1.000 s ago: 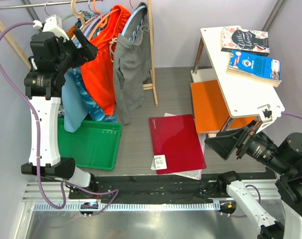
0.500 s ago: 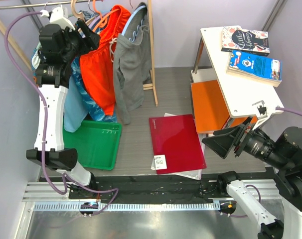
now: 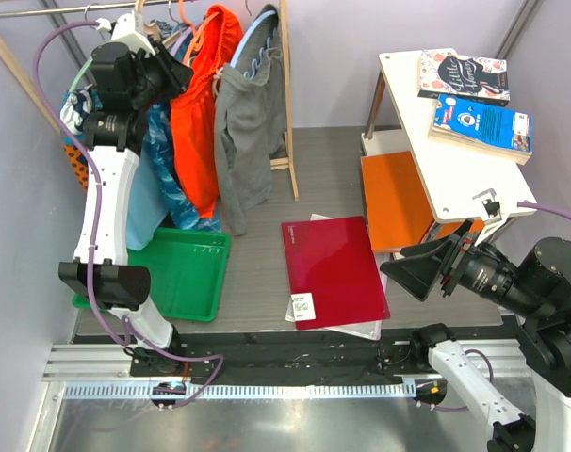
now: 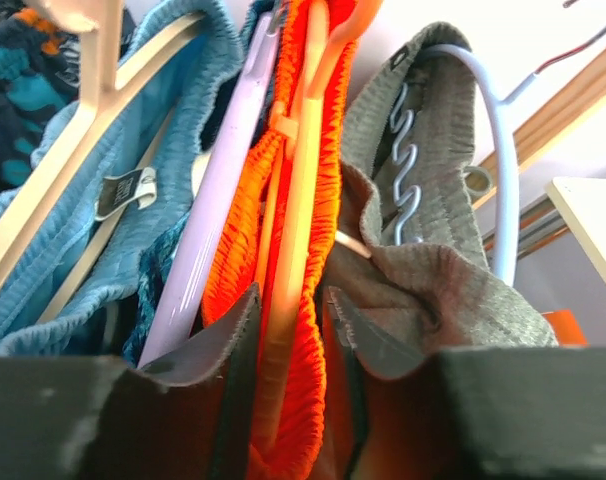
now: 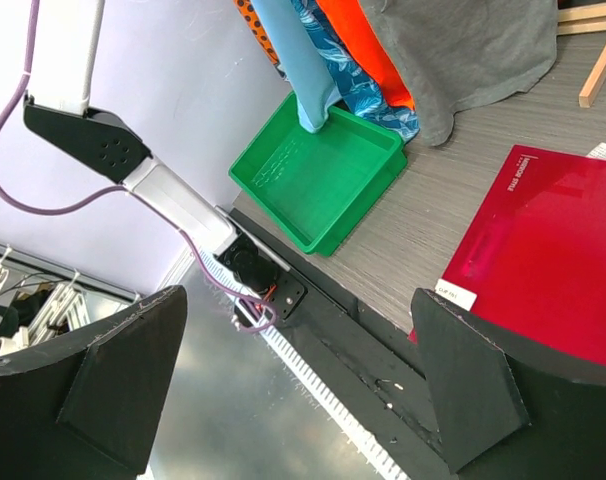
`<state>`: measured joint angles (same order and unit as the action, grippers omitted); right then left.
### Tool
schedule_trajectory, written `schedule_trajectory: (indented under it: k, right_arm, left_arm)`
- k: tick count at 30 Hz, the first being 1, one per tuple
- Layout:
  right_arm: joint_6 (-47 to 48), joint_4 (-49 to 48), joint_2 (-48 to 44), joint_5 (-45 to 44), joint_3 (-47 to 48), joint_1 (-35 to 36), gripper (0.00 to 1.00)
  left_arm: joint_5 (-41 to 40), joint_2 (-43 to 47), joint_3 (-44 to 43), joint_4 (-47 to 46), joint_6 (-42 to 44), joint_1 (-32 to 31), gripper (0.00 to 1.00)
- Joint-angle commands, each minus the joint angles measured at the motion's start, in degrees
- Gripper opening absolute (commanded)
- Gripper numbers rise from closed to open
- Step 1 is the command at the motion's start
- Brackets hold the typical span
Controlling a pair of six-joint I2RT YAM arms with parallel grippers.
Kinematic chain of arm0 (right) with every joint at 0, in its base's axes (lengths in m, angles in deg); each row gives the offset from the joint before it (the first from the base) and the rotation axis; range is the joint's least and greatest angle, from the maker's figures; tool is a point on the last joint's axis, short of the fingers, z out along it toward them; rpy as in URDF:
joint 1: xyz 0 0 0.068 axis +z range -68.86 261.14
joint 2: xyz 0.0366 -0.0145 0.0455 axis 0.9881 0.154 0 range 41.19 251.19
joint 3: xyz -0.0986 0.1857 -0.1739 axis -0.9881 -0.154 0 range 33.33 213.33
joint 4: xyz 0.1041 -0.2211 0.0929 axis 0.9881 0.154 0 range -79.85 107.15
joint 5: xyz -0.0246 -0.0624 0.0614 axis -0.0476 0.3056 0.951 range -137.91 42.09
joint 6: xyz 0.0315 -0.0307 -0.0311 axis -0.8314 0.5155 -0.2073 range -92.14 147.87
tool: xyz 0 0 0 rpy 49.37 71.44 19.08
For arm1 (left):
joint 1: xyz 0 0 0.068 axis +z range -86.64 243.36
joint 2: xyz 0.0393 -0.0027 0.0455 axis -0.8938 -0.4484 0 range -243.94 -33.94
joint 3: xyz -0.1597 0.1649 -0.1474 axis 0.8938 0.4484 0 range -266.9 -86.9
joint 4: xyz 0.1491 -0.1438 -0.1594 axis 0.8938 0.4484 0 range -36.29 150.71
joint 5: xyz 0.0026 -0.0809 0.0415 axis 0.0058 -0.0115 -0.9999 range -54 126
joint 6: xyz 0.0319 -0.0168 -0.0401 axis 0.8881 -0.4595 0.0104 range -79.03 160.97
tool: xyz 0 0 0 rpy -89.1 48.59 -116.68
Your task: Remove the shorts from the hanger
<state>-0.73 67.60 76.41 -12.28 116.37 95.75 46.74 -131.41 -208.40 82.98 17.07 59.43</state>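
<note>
The bright orange shorts [image 3: 196, 122] hang on the rail between a blue patterned garment and grey shorts. In the left wrist view their gathered waistband [image 4: 245, 230] is draped over the thin orange hanger [image 4: 301, 200], whose arm runs down between my fingers. My left gripper [image 3: 172, 75] is raised to the rail, and its jaws [image 4: 291, 295] press on the waistband and hanger arm from both sides. At the right, my right gripper [image 3: 419, 273] hangs wide open beside the white table, holding nothing.
Grey shorts [image 3: 248, 132] on a pale blue hanger [image 4: 498, 170] hang right of the orange pair. Light-blue shorts [image 3: 139, 188] hang at the left. A wooden rack post [image 3: 287, 94], a green tray [image 3: 172, 273], a red folder [image 3: 333, 268] and a white table [image 3: 455, 160] with books are around.
My left arm has moved into the hanging clothes. Its jaws have narrowed from wide open onto the orange waistband. The right gripper has barely shifted.
</note>
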Motion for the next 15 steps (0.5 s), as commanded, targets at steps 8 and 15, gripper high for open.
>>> schedule_trajectory:
  k: [8,15]
  right_arm:
    - [-0.32,-1.99,-1.47,0.40,-0.78,-0.02,1.00]
    - [-0.05,-1.64,-1.74,-0.22,-1.13,0.07,1.00]
  left_arm:
    - [4.02,0.26,-0.06,-5.46,-5.71,0.23,0.00]
    - [2.80,3.95,4.66,-14.23,-6.07,0.23,0.01]
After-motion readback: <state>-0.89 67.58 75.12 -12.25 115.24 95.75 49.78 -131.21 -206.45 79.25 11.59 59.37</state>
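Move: The left hand's part-closed fingers straddle the near arm of the orange hanger, about 1 cm ahead and level with them. The lilac hanger lies some 4 cm to the left and 2 cm ahead, the grey shorts' waistband about 9 cm right and 5 cm ahead, and the orange shorts' middle some 2 cm right, 1 cm ahead and 15 cm below. From the idle right hand, the orange hanger's near arm is roughly 42 cm ahead, 38 cm left and 5 cm higher. The left hand eases about 1 cm right, rolling some 5 degrees, and its fingers pinch the orange hanger's near arm. ##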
